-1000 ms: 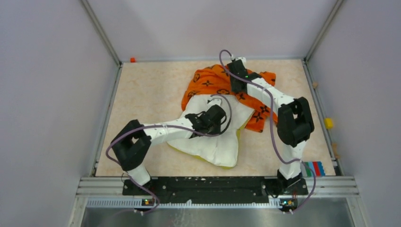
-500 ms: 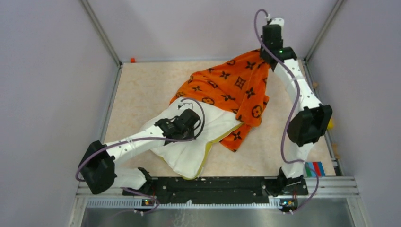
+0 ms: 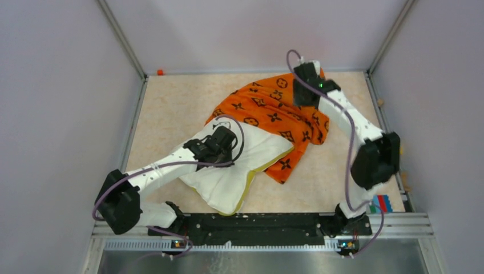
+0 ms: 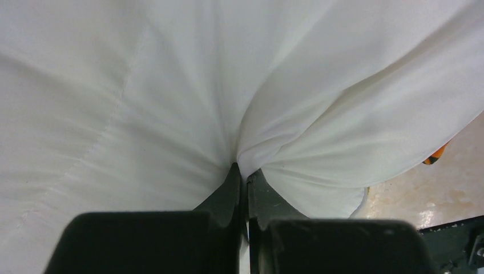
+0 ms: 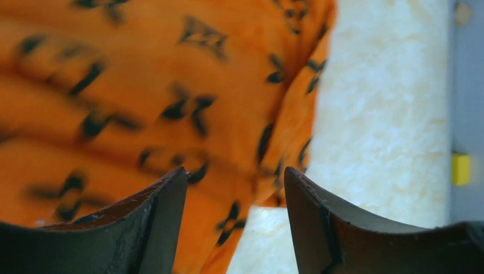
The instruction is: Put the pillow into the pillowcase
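The white pillow [image 3: 245, 171], yellow trim along its right edge, lies in the middle of the table, its far end on top of the orange pillowcase [image 3: 268, 111]. My left gripper [image 3: 227, 142] rests on the pillow's far part. In the left wrist view that gripper [image 4: 244, 171] is shut, pinching a fold of the pillow [image 4: 171, 85]. My right gripper [image 3: 301, 97] hovers over the pillowcase's far right part. In the right wrist view it [image 5: 235, 174] stands open with nothing between the fingers, the pillowcase [image 5: 142, 74] below it.
Grey walls and metal rails [image 3: 131, 131] enclose the marbled table [image 3: 171, 108]. A small red piece [image 3: 160, 72] sits at the back left corner. A yellow block [image 5: 460, 169] lies by the right rail, coloured blocks [image 3: 380, 203] at the near right.
The right gripper held a pillowcase corner raised, then opened and came down to the left; the cloth has dropped onto the table. The left gripper closed on the pillow and pulled it nearer.
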Controlling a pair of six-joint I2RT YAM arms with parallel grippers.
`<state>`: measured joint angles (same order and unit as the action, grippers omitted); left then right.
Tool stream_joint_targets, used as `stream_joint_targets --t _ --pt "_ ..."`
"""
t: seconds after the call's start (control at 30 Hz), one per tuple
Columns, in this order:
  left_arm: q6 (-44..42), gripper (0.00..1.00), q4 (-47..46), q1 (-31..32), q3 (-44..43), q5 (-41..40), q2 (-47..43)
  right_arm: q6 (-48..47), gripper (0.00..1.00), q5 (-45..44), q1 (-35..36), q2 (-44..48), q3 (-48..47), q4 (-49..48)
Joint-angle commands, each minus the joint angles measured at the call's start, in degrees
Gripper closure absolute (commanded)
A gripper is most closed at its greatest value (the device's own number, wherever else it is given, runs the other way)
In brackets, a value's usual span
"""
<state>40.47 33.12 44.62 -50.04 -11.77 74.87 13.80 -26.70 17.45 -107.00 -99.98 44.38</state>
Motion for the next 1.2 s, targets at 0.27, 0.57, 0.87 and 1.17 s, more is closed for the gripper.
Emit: stream_joint_targets --t 0.27,0.57,0.87,1.17 --pt "-2.95 1.0 -4.31 -5.06 -2.64 8.26 -1.16 4.4 0.46 2.53 17.45 37.1 50.09 -29.25" --pt "-4.72 1.0 -1.43 -5.16 -5.93 6.86 -3.64 -2.78 0.38 -1.48 21.41 27.77 47.73 -36.8" --pt "-5.04 1.0 -0.61 -5.4 -5.03 6.6 -5.42 -1.9 0.52 -15.21 21.55 18.84 41.98 -33.24" --pt "-4.71 1.0 -2.17 -6.9 -0.89 8.12 -8.97 0.76 1.0 -24.95 21.5 20.38 33.08 -25.74"
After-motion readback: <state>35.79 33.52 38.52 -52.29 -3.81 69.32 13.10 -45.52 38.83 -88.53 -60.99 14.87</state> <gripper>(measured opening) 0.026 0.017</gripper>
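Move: The pillowcase edge to be pinched lies about 11 cm back, 9 cm left and 9 cm below the open right hand. From that hand the pillow's right corner is some 18 cm back and 11 cm left, and the pillowcase's near tip about 30 cm back and 14 cm left, both lower still. The left hand already grips the pillow, with that pillowcase edge about 13 cm ahead, 23 cm right and near its height. Right hand swings back-left some 15 cm, sinks, pinches and lifts the pillowcase edge; left raises its pillow grip. ##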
